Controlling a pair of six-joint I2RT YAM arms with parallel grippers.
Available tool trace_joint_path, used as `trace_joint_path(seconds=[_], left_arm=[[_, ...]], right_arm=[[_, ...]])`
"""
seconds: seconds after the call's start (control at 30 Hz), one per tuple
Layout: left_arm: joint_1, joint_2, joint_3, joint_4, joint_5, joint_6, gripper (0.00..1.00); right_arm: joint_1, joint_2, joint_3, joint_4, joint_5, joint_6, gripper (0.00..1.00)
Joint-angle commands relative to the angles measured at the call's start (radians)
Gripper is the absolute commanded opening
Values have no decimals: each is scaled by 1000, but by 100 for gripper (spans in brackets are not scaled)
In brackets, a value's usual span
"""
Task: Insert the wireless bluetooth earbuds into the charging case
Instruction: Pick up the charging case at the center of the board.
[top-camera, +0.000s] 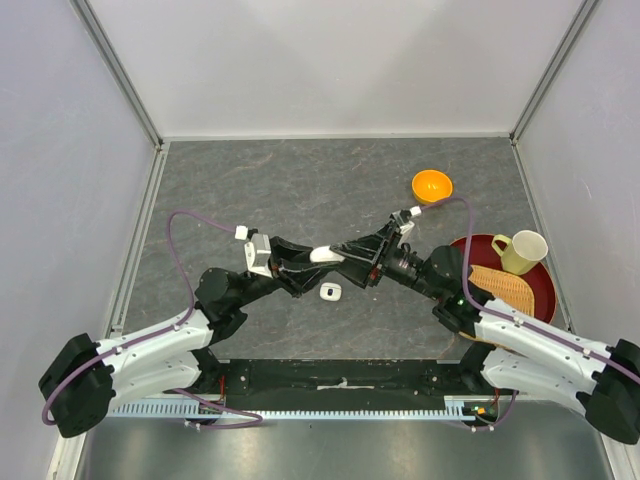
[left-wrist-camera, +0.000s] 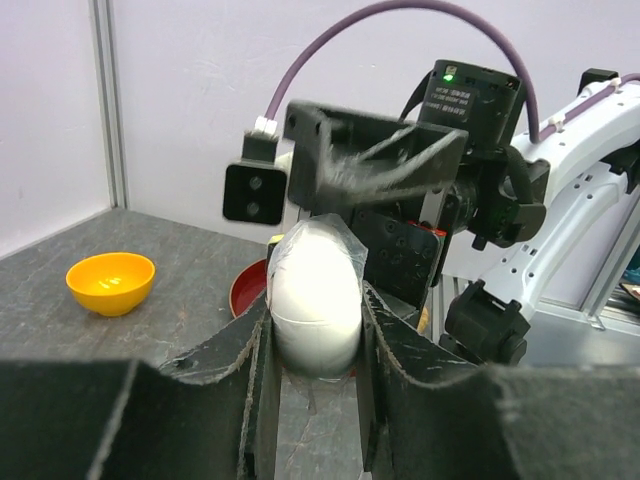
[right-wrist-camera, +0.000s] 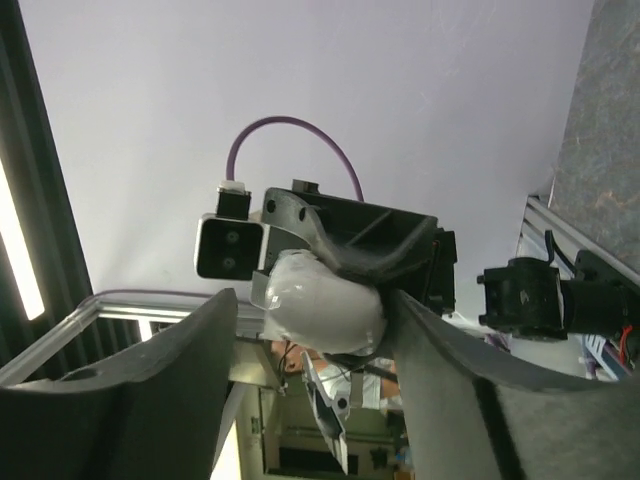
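Note:
A white pill-shaped charging case (top-camera: 325, 254) hangs above the middle of the table, with my left gripper (top-camera: 335, 256) shut on it. In the left wrist view the case (left-wrist-camera: 315, 290) stands upright between my fingers (left-wrist-camera: 250, 360), closed, with clear film over its top. My right gripper (top-camera: 358, 258) meets it from the right. Its jaws (right-wrist-camera: 312, 300) stand open round the case (right-wrist-camera: 320, 305), with a gap on the left side. A second small white case (top-camera: 331, 292) lies on the table below. I see no earbuds in any view.
An orange bowl (top-camera: 432, 185) sits at the back right. A red plate (top-camera: 540, 290) at the right carries a pale mug (top-camera: 520, 250) and a woven basket piece (top-camera: 503, 288). White walls close the table on three sides.

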Motion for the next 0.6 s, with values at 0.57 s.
trace_joint_path(seconds=[0.57], left_arm=[[-2, -114, 73, -222, 83, 40, 2]], right_arm=[[-5, -125, 360, -766, 148, -796, 89]])
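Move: One white case sits between both grippers, about 2 cm right, 1 cm ahead and 1 cm above my left hand point. From my right hand point it is about 3 cm left and 1 cm ahead, at the same height. The other case lies on the board some 28 cm below both hands. It is roughly 3 cm ahead and 3 cm right of my left hand, and 3 cm ahead and 2 cm left of my right. I open my right fingers wide and let go of the held case, drawing that hand about 5 cm to the right with a slight rise. As it clears, I roll it and dip its fingertips towards the board, some 40 degrees in all. My left fingers keep their pinch on the case while that hand eases about 1 cm back. ##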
